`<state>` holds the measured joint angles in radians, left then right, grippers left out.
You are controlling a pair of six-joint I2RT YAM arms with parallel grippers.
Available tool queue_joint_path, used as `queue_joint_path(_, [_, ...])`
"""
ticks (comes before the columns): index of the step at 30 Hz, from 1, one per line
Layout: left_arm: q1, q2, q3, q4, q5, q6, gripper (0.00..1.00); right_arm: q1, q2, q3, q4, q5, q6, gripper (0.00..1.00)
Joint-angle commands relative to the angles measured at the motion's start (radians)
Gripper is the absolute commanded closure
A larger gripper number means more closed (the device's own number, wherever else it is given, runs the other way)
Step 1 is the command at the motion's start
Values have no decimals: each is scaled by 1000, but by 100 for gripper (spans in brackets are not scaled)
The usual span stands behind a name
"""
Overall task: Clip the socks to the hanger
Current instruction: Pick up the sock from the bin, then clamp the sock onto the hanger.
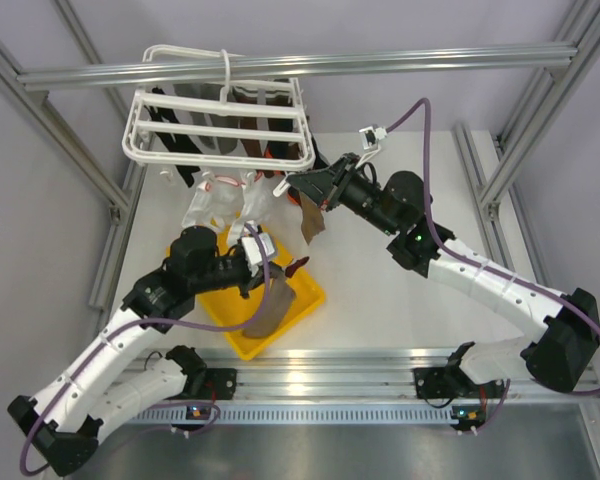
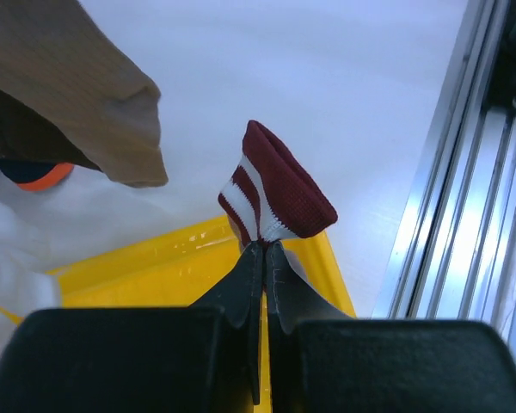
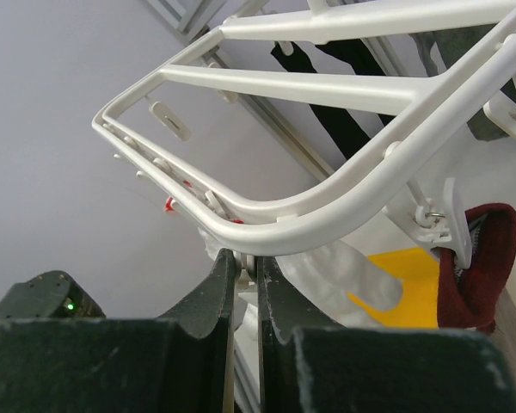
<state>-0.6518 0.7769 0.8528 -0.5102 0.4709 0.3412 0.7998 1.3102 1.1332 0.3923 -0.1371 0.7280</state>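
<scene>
The white hanger (image 1: 220, 125) hangs from the top rail with several dark socks clipped under it. My left gripper (image 1: 288, 266) (image 2: 264, 248) is shut on a dark red, white-striped sock (image 2: 279, 194). Its cuff pokes out past the fingertips above the yellow tray, and a brownish length (image 1: 272, 305) hangs below. My right gripper (image 1: 295, 183) (image 3: 246, 256) is shut on a small white clip (image 3: 253, 265) under the hanger's near corner (image 3: 327, 215). Just right of that, a brown sock (image 1: 313, 222) (image 3: 486, 258) hangs from another clip (image 3: 439, 224).
A yellow tray (image 1: 305, 300) (image 2: 138, 267) lies on the table below the left gripper. White translucent items (image 1: 215, 205) (image 3: 344, 275) dangle from the hanger's front edge. A tan sock (image 2: 95, 103) hangs at the upper left of the left wrist view. Aluminium rails frame the table.
</scene>
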Motion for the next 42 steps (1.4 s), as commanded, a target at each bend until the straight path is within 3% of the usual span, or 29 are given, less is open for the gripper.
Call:
queue_joint_path(1, [15, 13, 83, 117, -61, -215, 100, -22, -2, 34, 22, 24, -12, 100])
queue_joint_path(4, [50, 38, 127, 133, -199, -300, 100, -22, -5, 33, 20, 25, -12, 100])
queue_joint_path(16, [55, -65, 55, 343, -508, -332, 100, -22, -8, 33, 0, 70, -13, 100])
queue_joint_path(42, [14, 8, 38, 501, -457, -294, 100, -10, 37, 80, -63, 100, 99, 100])
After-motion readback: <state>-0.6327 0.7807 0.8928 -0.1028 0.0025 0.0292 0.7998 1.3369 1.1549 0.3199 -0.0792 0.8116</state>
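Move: The corner clip of the hanger, already pinched by the right hand, lies some 11 cm ahead, 1 cm right and 15 cm above the left hand, which already grips the striped-cuff sock. A white sock hangs about 9 cm ahead, 5 cm left and 8 cm up from that hand; a brown sock hangs roughly 11 cm ahead, 7 cm right and 2 cm up. From the right hand, the striped cuff is about 10 cm back, 2 cm right and 17 cm below. The striped-cuff sock, still pinched just below its cuff, is carried by the left hand up about 10 cm and forward some 8 cm towards the corner clip, going left at first and then easing back right. Meanwhile the wrist turns counter-clockwise by around 30 degrees and its fingers come up from pointing down. The right hand keeps its pinch on the clip, sinking a little and edging forward. ##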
